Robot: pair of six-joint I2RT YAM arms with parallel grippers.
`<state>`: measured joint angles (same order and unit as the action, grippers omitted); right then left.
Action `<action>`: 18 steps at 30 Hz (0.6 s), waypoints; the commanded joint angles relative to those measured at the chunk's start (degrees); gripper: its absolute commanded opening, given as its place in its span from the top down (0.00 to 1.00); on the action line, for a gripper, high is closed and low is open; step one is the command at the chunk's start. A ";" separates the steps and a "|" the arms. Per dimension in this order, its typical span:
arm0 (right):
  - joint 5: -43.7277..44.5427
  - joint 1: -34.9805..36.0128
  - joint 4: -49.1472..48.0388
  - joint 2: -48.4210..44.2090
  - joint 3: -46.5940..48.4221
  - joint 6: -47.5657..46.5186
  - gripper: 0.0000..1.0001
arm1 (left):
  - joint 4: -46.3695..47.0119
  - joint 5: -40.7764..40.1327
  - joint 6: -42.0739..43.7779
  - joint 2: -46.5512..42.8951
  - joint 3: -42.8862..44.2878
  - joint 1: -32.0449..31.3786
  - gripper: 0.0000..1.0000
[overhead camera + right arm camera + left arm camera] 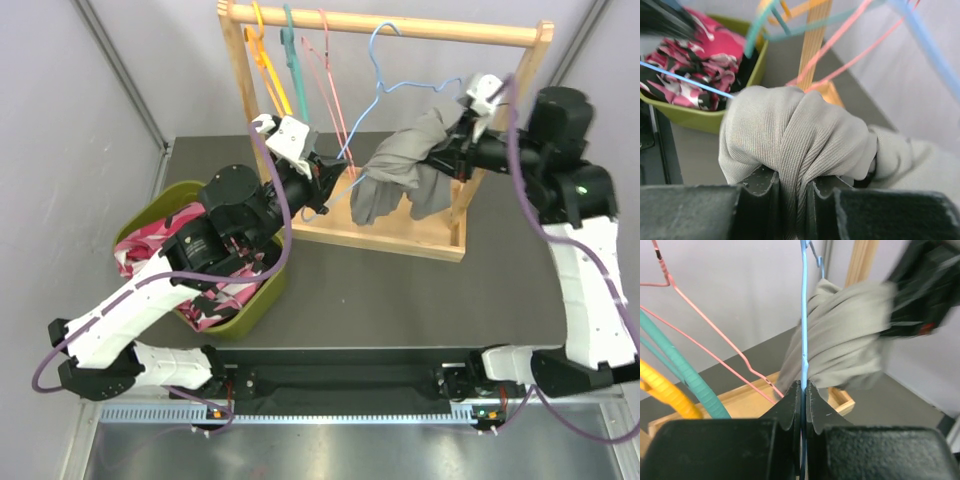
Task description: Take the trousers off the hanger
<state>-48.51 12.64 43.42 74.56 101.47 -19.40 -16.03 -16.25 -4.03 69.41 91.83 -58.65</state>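
Note:
Grey trousers (400, 175) hang bunched over a blue wire hanger (379, 88) on the wooden rack. My left gripper (335, 178) is shut on the hanger's left sloping arm; in the left wrist view the blue wire (803, 315) runs straight up out of the closed gripper (803, 390), with the trousers (845, 335) just beyond it. My right gripper (450, 150) reaches in from the right and is shut on a thick fold of the trousers (795, 130), the ribbed cloth pinched between its fingers (792, 185). The cloth hides the lower right part of the hanger.
The wooden rack (400, 25) stands at the back on a tray-like base (400, 235). Yellow (270, 65), teal (293, 60) and pink (330, 70) hangers hang left of the blue one. A green bin (165, 215) holding pink patterned clothes (215, 290) sits at the left.

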 commanded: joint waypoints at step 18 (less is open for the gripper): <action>3.15 -1.92 -2.29 -14.62 29.75 4.90 1.00 | 4.52 -3.88 7.28 6.44 1.50 0.82 1.00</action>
<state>-47.94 11.42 45.17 62.11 130.56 -14.44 -13.76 -19.03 1.72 77.38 91.39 -58.26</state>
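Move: The left fingers already grip the blue hanger, and the grey trousers' bulk lies about 11 cm to their right, level fore and aft and some 4 cm lower. The pink hanger is roughly 7 cm ahead of the left hand and 3 cm to its left. The right hand already pinches the trousers, whose middle is about 7 cm to its left, level fore and aft and 3 cm below; the rail's middle is some 12 cm ahead, 11 cm left and 10 cm higher. Keeping its pinch on the gathered trousers, the right hand hauls them up and back, about 20 cm each, slightly right, away from the left hand and the rail, its wrist turning some 35 degrees. The left fingers stay shut on the blue hanger while that hand sinks about 5 cm and goes forward and right by a little less. ##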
